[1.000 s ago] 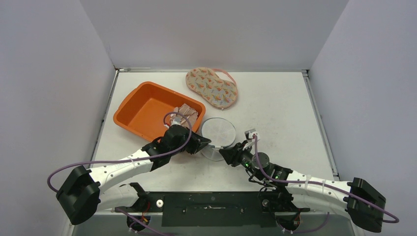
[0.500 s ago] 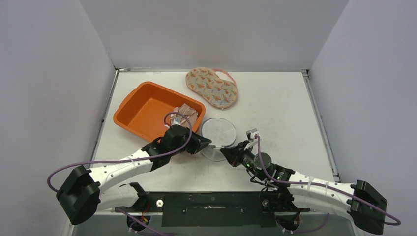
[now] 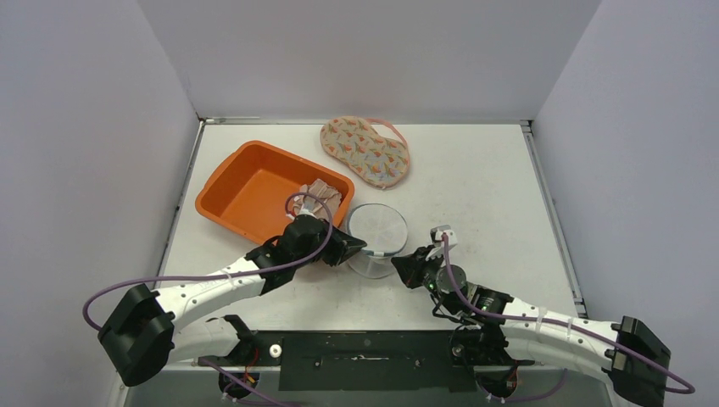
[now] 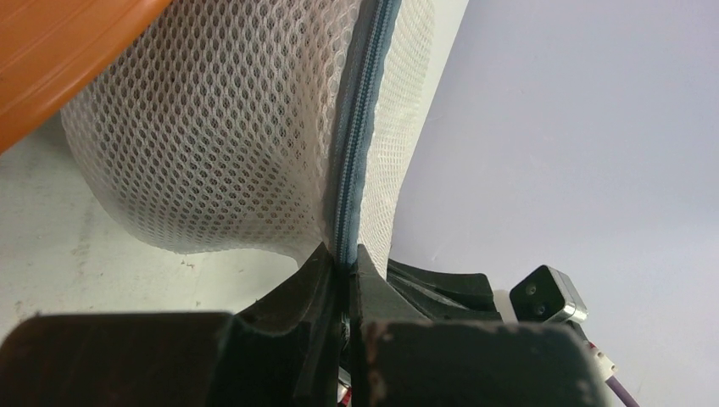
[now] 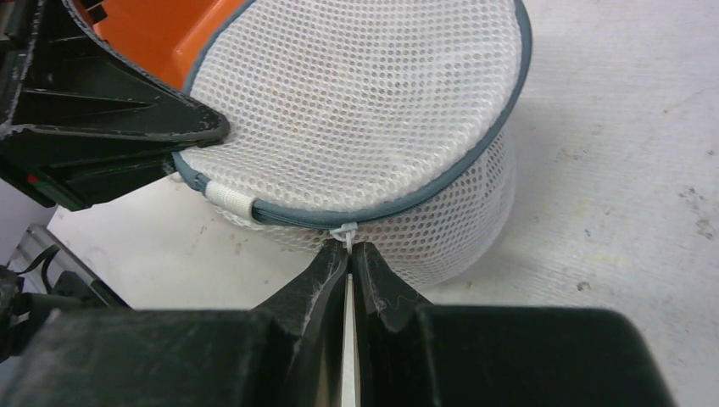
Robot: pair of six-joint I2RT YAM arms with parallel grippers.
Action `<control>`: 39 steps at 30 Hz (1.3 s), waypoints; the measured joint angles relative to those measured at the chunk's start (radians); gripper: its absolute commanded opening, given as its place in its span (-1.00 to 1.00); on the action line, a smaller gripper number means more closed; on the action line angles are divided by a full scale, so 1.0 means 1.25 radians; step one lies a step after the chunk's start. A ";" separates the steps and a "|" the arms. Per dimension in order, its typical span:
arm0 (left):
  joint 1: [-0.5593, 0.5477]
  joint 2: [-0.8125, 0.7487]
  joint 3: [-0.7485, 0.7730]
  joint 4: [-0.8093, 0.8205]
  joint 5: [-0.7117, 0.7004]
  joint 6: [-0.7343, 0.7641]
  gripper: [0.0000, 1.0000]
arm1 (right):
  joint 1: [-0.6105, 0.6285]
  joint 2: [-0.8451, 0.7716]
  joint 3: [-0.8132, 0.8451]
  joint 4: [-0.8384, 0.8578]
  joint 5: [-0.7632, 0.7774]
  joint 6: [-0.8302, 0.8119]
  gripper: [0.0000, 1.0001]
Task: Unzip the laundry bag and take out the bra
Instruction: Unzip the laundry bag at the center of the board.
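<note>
The laundry bag (image 3: 378,231) is a round white mesh drum with a grey-blue zipper (image 4: 360,127) around its lid, standing beside the orange bin. My left gripper (image 3: 356,247) is shut on the bag's zipper seam at its left side (image 4: 346,259). My right gripper (image 3: 404,270) is shut on the small white zipper pull (image 5: 346,231) at the bag's near rim, its fingertips (image 5: 332,259) pressed together right under the seam. The mesh bag (image 5: 356,102) shows nothing through it; the bra is hidden.
An orange bin (image 3: 246,182) sits left of the bag with a beige patterned garment (image 3: 322,192) in its near corner. A floral two-lobed fabric piece with a pink strap (image 3: 365,150) lies at the back. White walls close in the table on three sides.
My right gripper closed on the zipper pull and drew a little to the right. The bag's near side shifted with it. The left arm has held still.
</note>
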 measured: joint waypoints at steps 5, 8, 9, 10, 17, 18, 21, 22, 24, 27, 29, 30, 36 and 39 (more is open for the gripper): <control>0.001 0.030 0.000 0.027 0.029 0.028 -1.00 | 0.001 -0.020 0.000 -0.050 0.035 0.000 -0.90; 0.009 0.069 0.016 0.032 0.063 0.072 -1.00 | 0.017 -0.037 0.000 -0.075 0.050 -0.011 -0.89; 0.014 0.087 0.031 0.030 0.078 0.092 -1.00 | 0.027 -0.043 0.000 -0.085 0.056 -0.016 -0.90; 0.019 0.107 0.050 0.027 0.093 0.113 -1.00 | 0.041 -0.049 0.000 -0.097 0.065 -0.022 -0.89; 0.051 0.223 0.205 0.002 0.191 0.266 -0.53 | 0.176 -0.062 0.016 -0.148 0.149 -0.030 -0.89; 0.052 0.235 0.222 -0.005 0.200 0.285 -0.33 | 0.195 -0.061 0.019 -0.148 0.165 -0.030 -0.89; 0.055 0.266 0.270 -0.025 0.208 0.327 0.39 | 0.238 -0.040 0.032 -0.140 0.205 -0.028 -0.90; 0.056 0.269 0.279 -0.032 0.207 0.340 0.54 | 0.242 -0.031 0.033 -0.134 0.212 -0.027 -0.89; 0.059 0.265 0.286 -0.044 0.201 0.356 0.70 | 0.248 -0.005 0.033 -0.123 0.225 -0.025 -0.89; 0.060 0.239 0.259 -0.057 0.185 0.358 0.80 | 0.248 0.024 0.033 -0.103 0.239 -0.023 -0.89; 0.059 0.198 0.215 -0.071 0.175 0.354 0.90 | 0.248 0.041 0.033 -0.087 0.245 -0.023 -0.89; 0.055 0.170 0.186 -0.088 0.163 0.351 0.95 | 0.248 0.051 0.033 -0.077 0.248 -0.023 -0.89; -0.002 0.011 0.080 -0.155 0.093 0.305 0.93 | 0.244 0.105 0.044 -0.039 0.253 -0.024 -0.89; -0.042 -0.036 0.056 -0.149 0.057 0.268 0.95 | 0.240 0.132 0.050 -0.012 0.247 -0.026 -0.89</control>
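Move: The laundry bag's middle is about 4 cm ahead of the left fingers, 3 cm right of them and 4 cm lower; they pinch the zip band at its edge, while the pull is about 6 cm to their right, 2 cm back and slightly lower. From the right hand, which already holds that pull, the bag is some 6 cm ahead, 3 cm left and 2 cm down. The orange bin's middle lies roughly 19 cm ahead and 21 cm left of the left hand, about 9 cm lower. Swinging right and forward about 6 cm while turning some 20 degrees clockwise, the left hand spreads its fingers wide, lets go of the zip band, then retreats back and left. The right hand keeps its pinch on the pull, shifts slightly right and down, draws back about 4 cm, then edges left towards where the band was held, rolling its left side down a little. ##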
